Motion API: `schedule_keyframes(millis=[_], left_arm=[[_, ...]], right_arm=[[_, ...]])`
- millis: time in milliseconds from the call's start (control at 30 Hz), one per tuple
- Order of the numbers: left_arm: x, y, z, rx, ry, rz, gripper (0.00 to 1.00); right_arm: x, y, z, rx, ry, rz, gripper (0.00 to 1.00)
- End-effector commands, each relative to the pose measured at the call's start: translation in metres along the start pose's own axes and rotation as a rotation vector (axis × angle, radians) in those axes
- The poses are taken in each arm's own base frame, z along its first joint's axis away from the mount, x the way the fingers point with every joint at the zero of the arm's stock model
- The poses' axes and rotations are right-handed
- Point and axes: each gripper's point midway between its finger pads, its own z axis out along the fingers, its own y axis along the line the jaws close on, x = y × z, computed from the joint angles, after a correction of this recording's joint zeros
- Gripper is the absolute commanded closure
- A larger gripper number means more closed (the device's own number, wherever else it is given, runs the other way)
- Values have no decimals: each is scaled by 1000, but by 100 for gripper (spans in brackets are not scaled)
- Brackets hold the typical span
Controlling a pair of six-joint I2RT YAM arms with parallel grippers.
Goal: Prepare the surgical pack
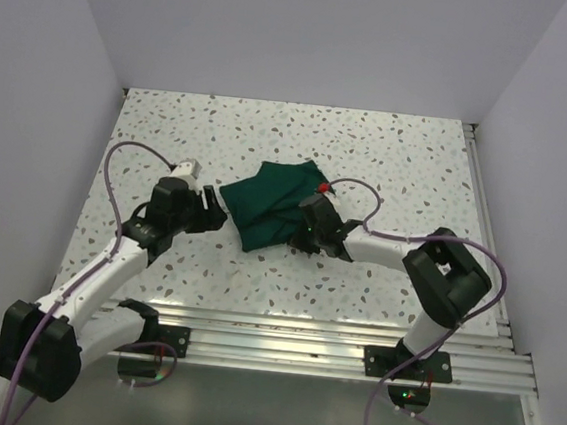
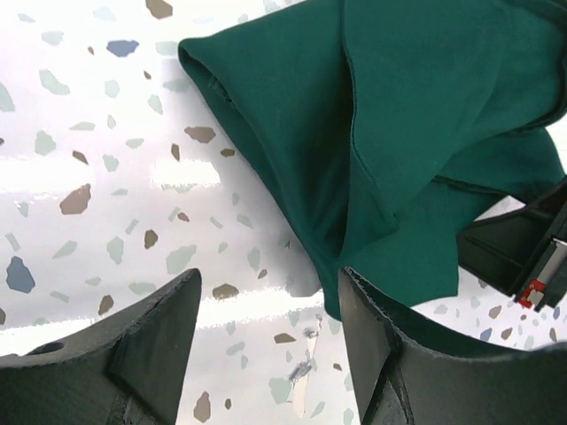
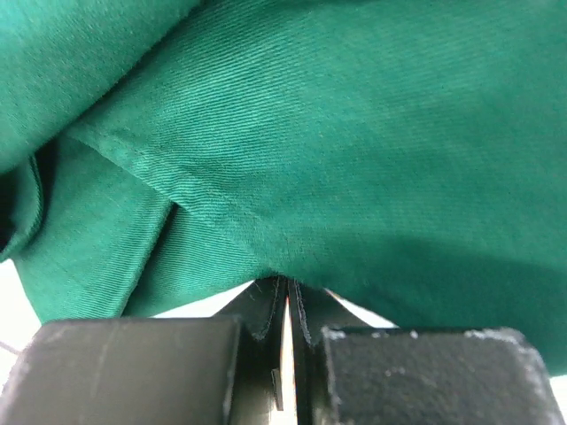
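Observation:
The surgical pack shows as a dark green cloth bundle (image 1: 269, 206) lying crumpled in the middle of the speckled table; whatever is inside it is hidden. In the left wrist view the cloth (image 2: 399, 133) fills the upper right. My left gripper (image 1: 213, 211) stands open at the bundle's left side, and between its fingers (image 2: 268, 283) there is only bare table, with the right finger clear of the cloth. My right gripper (image 1: 299, 237) is at the bundle's near right edge. Its fingers (image 3: 285, 283) are shut on a fold of the cloth (image 3: 354, 133), which tents over their tips.
Aluminium rails run along the near edge (image 1: 332, 338) and the right side (image 1: 484, 212) of the table. White walls close in the left, back and right. The right gripper's black body (image 2: 523, 257) sits across the cloth from my left gripper's right finger.

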Motion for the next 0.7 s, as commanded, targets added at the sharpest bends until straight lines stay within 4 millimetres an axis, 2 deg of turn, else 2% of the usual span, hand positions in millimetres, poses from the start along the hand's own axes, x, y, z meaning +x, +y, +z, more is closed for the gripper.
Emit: schedule_keyframes(millis=[0, 67, 167, 200, 300, 467, 600, 633, 667], left_arm=[[-34, -13, -2, 60, -90, 23, 33], [-35, -14, -1, 68, -91, 15, 33], [-32, -16, 1, 86, -89, 1, 34], [-32, -16, 1, 87, -92, -5, 34], [-32, -18, -1, 99, -103, -14, 34], [-44, -22, -6, 110, -152, -22, 34], [-57, -31, -4, 131, -175, -37, 34], [-58, -31, -1, 130, -169, -39, 34], [-66, -34, -2, 135, -188, -39, 34]], right_arm=[[-43, 30, 6, -84, -90, -12, 100], [-59, 34, 10, -94, -101, -10, 100], [-71, 32, 12, -83, -108, -18, 100], [-70, 33, 11, -96, -99, -23, 95], [-72, 39, -6, -153, -121, -27, 81], [-81, 47, -37, -194, -161, -17, 77], [-94, 62, -49, -220, -187, -18, 68], [-100, 71, -53, -237, -197, -18, 68], [-102, 73, -50, -235, -199, -18, 67]])
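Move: The middle of the green pack lies about 9 cm ahead of the right hand, 6 cm to its left and 2 cm below, its near edge already at the shut fingertips. The near corner is some 12 cm left of that hand and 2 cm back; the left corner 19 cm left and 11 cm ahead. From the left hand the pack's middle is roughly 9 cm ahead, 15 cm right and 11 cm down. Shut right fingers push the pack forward about 5 cm, then rise 8 cm, part-opening; left hand rises slightly. ##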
